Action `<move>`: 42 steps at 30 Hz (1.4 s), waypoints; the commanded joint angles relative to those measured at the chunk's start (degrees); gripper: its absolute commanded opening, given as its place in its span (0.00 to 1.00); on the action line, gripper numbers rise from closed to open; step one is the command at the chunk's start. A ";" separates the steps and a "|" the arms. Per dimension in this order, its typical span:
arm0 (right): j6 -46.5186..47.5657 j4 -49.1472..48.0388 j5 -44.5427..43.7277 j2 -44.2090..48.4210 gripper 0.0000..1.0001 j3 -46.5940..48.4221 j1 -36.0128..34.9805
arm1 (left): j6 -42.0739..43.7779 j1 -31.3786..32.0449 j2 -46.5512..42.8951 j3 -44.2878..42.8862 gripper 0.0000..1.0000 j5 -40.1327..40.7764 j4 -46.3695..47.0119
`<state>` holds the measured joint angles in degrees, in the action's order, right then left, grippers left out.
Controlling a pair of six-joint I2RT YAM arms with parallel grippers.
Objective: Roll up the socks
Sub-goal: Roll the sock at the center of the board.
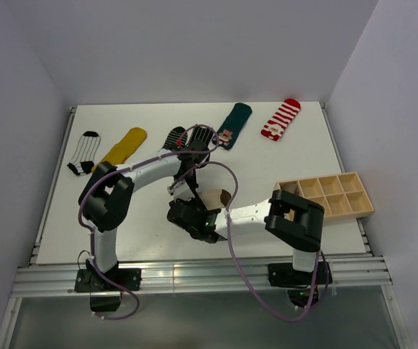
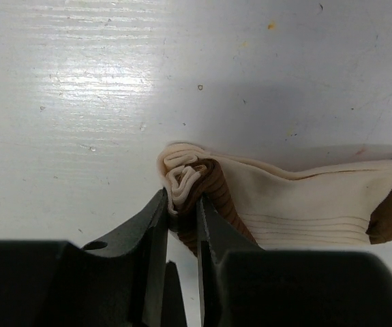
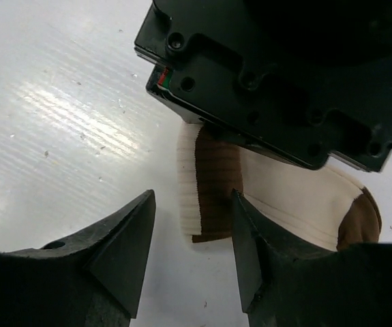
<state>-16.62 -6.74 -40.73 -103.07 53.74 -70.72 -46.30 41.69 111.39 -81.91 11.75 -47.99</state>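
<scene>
A cream sock with a brown band and brown toe [image 1: 213, 198] lies mid-table between both arms. In the left wrist view its cuff end [image 2: 185, 178] is rolled into a tight coil, and my left gripper [image 2: 182, 204] is shut on that coil. The rest of the sock [image 2: 311, 201] stretches flat to the right. My right gripper [image 3: 193, 196] stands open, its fingertips on either side of the ribbed cream-and-brown cuff [image 3: 209, 184] without squeezing it. The left gripper's black body [image 3: 284, 75] hangs over the sock just beyond. In the top view the right gripper [image 1: 198, 214] sits directly in front of the left gripper [image 1: 187, 190].
Along the back lie other socks: black with white lines [image 1: 85, 154], yellow [image 1: 125, 145], black-and-white striped [image 1: 177, 136], teal [image 1: 234, 123] and red-and-white striped [image 1: 281, 118]. A wooden divided tray [image 1: 328, 195] sits at the right edge. Purple cables loop over the arms.
</scene>
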 commanded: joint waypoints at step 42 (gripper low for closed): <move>4.05 0.24 22.54 5.68 0.00 -8.65 7.52 | 12.28 -12.42 -14.63 22.94 0.51 -29.58 30.14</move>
<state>-13.39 -10.09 -18.11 -96.53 46.41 -63.77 -40.49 29.23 94.52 -56.60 -13.87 -17.61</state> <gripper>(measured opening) 0.199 0.512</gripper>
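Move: The near end of the sock's folded brown cuff lies just in front of the right hand's open fingers, about 1 cm ahead, 1 cm right and 2 cm below. The left hand already pinches the far end of the cuff; from there the near end is some 4 cm back and 2 cm left. The sock's brown toe lies about 10 cm right and 3 cm back of the left hand, and the black sock with the white toe 13 cm ahead and 2 cm right. The right hand dips forward and down a short way and pinches the near end of the folded cuff, then keeps its grip while easing about 2 cm back. The left hand, at first holding on, draws back and left about 5 cm each way, tilting nearly 30 degrees, opens to let go of the cuff, then swings forward and right again, rising 2 cm to hang open over the cuff. ##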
